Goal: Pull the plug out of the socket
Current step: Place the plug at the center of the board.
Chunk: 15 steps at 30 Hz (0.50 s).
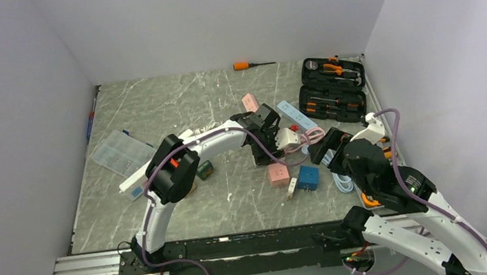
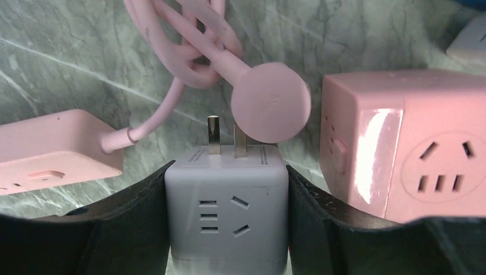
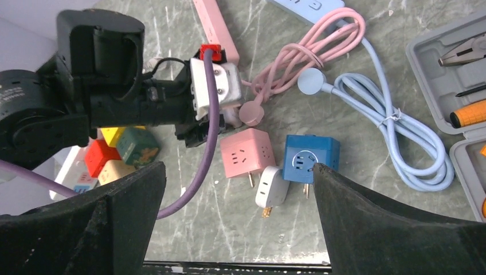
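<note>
My left gripper is shut on a pale grey cube plug. Its two metal prongs stick out bare, in no socket. The pink socket strip lies to the left on the table, apart from the plug. A round pink plug on a coiled pink cord lies just past the prongs. From above, the held cube is at mid-table beside the left gripper. My right gripper hangs open above the near right of the table, holding nothing.
A pink cube adapter, a blue cube adapter and a small white adapter lie near the front. A blue strip, an open tool case, a screwdriver, a clear box and a white strip lie around them.
</note>
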Each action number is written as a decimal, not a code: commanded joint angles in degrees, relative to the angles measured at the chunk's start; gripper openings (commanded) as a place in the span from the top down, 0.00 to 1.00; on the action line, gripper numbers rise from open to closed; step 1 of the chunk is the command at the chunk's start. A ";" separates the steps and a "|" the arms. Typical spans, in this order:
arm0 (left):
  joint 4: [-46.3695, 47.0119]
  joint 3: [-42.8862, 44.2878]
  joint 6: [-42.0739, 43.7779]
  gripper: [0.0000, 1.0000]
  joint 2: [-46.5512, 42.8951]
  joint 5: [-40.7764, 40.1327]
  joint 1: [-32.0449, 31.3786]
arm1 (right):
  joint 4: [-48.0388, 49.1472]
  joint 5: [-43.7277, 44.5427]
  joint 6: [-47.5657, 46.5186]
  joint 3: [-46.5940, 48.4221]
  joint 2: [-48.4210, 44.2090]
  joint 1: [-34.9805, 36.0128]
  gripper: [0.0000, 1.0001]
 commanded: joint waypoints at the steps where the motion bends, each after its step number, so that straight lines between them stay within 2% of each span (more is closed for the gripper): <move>1: 1.02 3.90 -3.22 0.57 0.62 3.14 -0.46 | 1.99 1.13 -0.64 -0.94 2.50 0.04 0.00; 3: 1.22 4.52 -4.18 0.33 0.49 4.50 -0.53 | 1.77 0.91 -2.85 -0.54 4.19 0.03 0.00; 4: 0.67 5.09 -4.69 0.16 0.38 5.30 -0.46 | 1.50 0.89 -3.76 -0.03 5.24 0.05 0.00; 5: -0.73 6.03 -5.05 0.04 0.21 6.10 -0.45 | 0.96 0.92 -4.39 0.87 6.22 0.04 0.00; 6: -2.67 7.99 -5.24 0.01 -0.08 6.72 -0.43 | 0.70 0.76 -5.02 1.90 7.26 0.00 0.00; 10: -14.53 15.63 -6.66 0.01 -2.31 6.45 1.36 | 1.12 0.87 -5.93 5.04 9.68 0.07 0.00; 15: -19.94 18.29 -12.14 0.01 -10.49 7.57 8.65 | 7.47 -1.48 -10.20 4.91 9.43 0.05 0.00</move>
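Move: The white plug sits between the left fingers at table level, its prongs pointing to the robot's right; its resting spot is right under the hand. From this hand the pink cube stands about 7 cm back and 4 cm right, the round pink plug some 5 cm right and 1 cm back, and the pink strip's middle about 13 cm straight ahead. From the right hand the white plug lies roughly 12 cm ahead, 18 cm left and 21 cm below. Staying low at first with a drift of a centimetre or two to the right, the left hand opens its fingers from their hold on the white plug to fully wide, then lifts nearly straight up by about 8 cm, clear of it, tilting only slightly. The right hand, empty and open, dips a little and recovers while easing some 3 cm forward and left, towards the plug. ##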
